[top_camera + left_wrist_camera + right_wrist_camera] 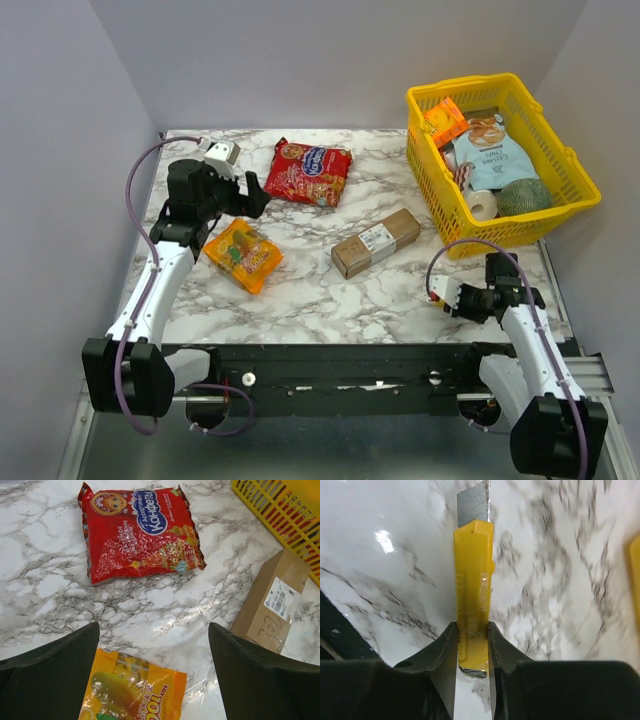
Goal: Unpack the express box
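Note:
The express box (375,243) is a brown carton with a white label, lying flat mid-table; in the left wrist view the box (272,605) shows at the right. My left gripper (248,203) hovers open to the box's left. Nothing is between its fingers (60,670); they stand above bare marble and a corner of an orange snack bag (132,692). My right gripper (462,298) is near the front right edge. It is shut on a yellow utility knife (473,580), whose steel blade (472,502) sticks out ahead over the marble.
A red snack bag (308,172) lies behind the box and the orange snack bag (243,255) lies to its left. A yellow plastic basket (575,180) at the back right holds several items. The table's front edge runs just below my right gripper.

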You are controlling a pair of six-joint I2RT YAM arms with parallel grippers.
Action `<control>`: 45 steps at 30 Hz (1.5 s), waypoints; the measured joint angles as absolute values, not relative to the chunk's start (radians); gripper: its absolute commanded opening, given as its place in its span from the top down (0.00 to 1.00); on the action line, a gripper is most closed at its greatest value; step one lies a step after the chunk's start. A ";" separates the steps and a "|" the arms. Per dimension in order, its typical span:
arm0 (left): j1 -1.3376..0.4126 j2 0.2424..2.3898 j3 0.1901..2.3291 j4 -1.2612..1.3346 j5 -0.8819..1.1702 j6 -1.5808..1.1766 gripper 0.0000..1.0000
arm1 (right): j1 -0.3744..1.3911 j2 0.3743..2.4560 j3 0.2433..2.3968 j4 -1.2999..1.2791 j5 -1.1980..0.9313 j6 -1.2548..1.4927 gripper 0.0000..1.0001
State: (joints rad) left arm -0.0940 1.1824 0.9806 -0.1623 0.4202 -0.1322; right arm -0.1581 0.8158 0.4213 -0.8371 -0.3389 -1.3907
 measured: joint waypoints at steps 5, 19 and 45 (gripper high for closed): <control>-0.120 1.140 0.974 -0.208 0.481 0.002 0.01 | 0.101 0.904 0.530 -0.882 -0.390 -1.356 0.80; -0.482 0.894 1.020 -0.508 0.527 0.572 0.08 | 0.426 1.347 1.122 -0.831 -0.613 -0.723 0.86; -0.892 1.139 1.037 -0.382 0.259 1.212 0.32 | 0.562 1.420 1.329 -0.847 -0.649 -0.419 0.93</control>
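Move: The right hand already grips the yellow knife low over the table. From it the cardboard box lies about 15 cm ahead and 21 cm to the left, at its height, and the yellow basket some 31 cm ahead and 7 cm right. The knife is roughly 47 cm right of the open left hand, 20 cm back and 22 cm below. From that hand the box is about 27 cm right and 5 cm back, the jelly bag 7 cm left and 7 cm back. Still pinching the knife, the right hand carries it left some 26 cm and up 18, a little forward, to hang above the box, tipping its fingers leftward. The left hand swings back and right to meet it, rising first, then sinking and easing some 4 cm forward, rolling about 90 degrees as its fingers half-turn rightward and partly close around the blade end. Contact there can't be made out. ##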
